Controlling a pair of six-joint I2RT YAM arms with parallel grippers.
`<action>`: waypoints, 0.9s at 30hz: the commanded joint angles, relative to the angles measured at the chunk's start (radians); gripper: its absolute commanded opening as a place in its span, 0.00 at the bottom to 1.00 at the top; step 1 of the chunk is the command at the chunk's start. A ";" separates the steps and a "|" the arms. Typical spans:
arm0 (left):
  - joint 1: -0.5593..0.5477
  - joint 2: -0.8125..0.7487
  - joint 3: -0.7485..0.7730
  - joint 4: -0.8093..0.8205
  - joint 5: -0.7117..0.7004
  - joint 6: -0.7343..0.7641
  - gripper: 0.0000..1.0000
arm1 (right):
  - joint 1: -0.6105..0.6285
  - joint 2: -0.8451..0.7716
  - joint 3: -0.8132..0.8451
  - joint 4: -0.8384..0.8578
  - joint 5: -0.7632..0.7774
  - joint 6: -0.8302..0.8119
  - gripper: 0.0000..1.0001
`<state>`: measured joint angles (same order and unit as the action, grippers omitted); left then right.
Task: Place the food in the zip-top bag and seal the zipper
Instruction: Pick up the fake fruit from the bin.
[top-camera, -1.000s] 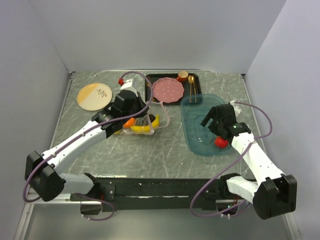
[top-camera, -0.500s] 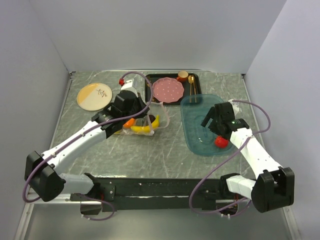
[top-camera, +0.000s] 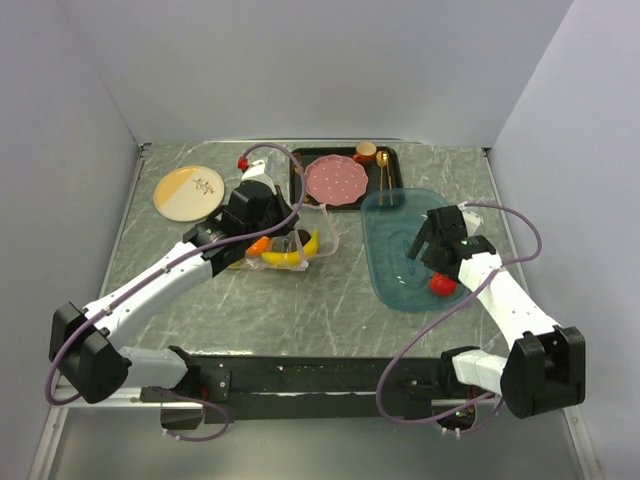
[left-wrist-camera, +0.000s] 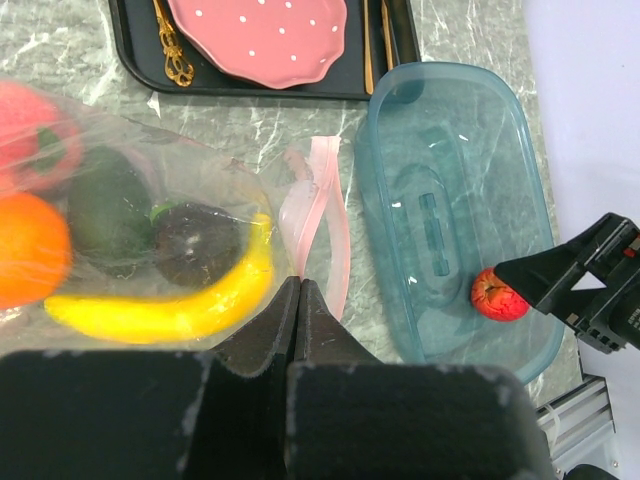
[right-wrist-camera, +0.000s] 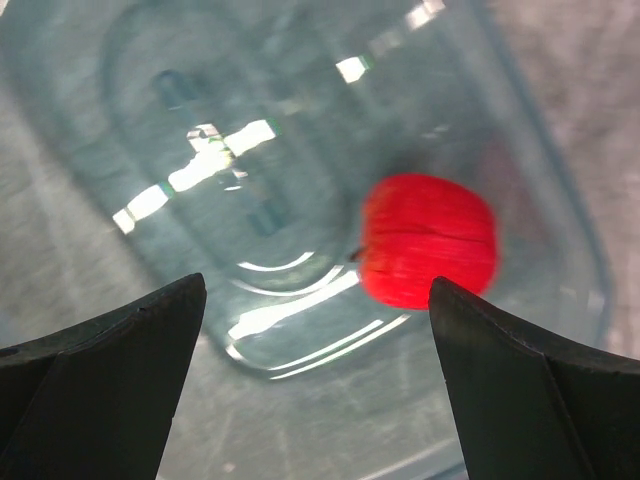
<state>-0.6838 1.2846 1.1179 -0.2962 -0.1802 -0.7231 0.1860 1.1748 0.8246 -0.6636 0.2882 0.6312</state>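
The zip-top bag (left-wrist-camera: 150, 190) lies crumpled on the table with a yellow banana (left-wrist-camera: 170, 312), an orange (left-wrist-camera: 25, 250), two dark fruits (left-wrist-camera: 195, 242) and a pink-red piece (left-wrist-camera: 30, 135) inside. Its pale pink zipper (left-wrist-camera: 322, 205) curls away from the mouth. My left gripper (left-wrist-camera: 293, 287) is shut, its tips pinching the clear film at the bag's mouth beside the zipper; from above it shows as the left gripper (top-camera: 288, 240). A red food piece (right-wrist-camera: 428, 240) rests in the blue tray (top-camera: 385, 285). My right gripper (right-wrist-camera: 316, 285) hangs open above the tray, the red piece near its right finger.
A black tray (top-camera: 297, 185) at the back holds a pink dotted plate (top-camera: 335, 180), gold cutlery (top-camera: 383, 175) and an orange cup (top-camera: 366, 151). A cream and orange plate (top-camera: 188, 191) lies back left. A small red thing (top-camera: 242, 161) sits on the left arm.
My right gripper has shifted slightly right and toward the front over the blue tray, still open. The left gripper and the bag have not moved.
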 joint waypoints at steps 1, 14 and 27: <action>0.003 -0.016 0.006 0.032 0.002 -0.004 0.01 | -0.010 -0.061 0.021 -0.039 0.121 0.004 1.00; 0.003 0.002 0.026 0.029 0.016 0.008 0.01 | -0.043 0.057 -0.010 -0.002 0.137 0.052 1.00; 0.004 -0.002 0.033 0.020 -0.001 0.017 0.01 | -0.082 0.166 -0.013 0.058 0.118 0.036 0.98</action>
<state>-0.6838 1.2877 1.1183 -0.2966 -0.1772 -0.7189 0.1131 1.3296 0.7750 -0.6575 0.3721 0.6621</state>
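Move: The red fake fruit, the last one left in the bin, lies about 4 cm to the right of the right hand, roughly 3 cm back and 7 cm below it. The bin's middle is some 5 cm ahead of that hand and 3 cm to its left; the banana in the zip-top bag is about 30 cm to its left and 3 cm ahead. From the left hand the fruit is roughly 33 cm to the right, 8 cm back and 22 cm lower. The red fruit is approached from above and from its left: the wide-open right hand slides to the right, then sinks into the bin, about 5 cm down and 4 cm rightward in all, easing slightly back. On the way the wrist tips its fingers some 10 degrees steeper and turns a little clockwise, bringing the fruit between the fingertips; the fingers stay open, and contact can't be seen. ##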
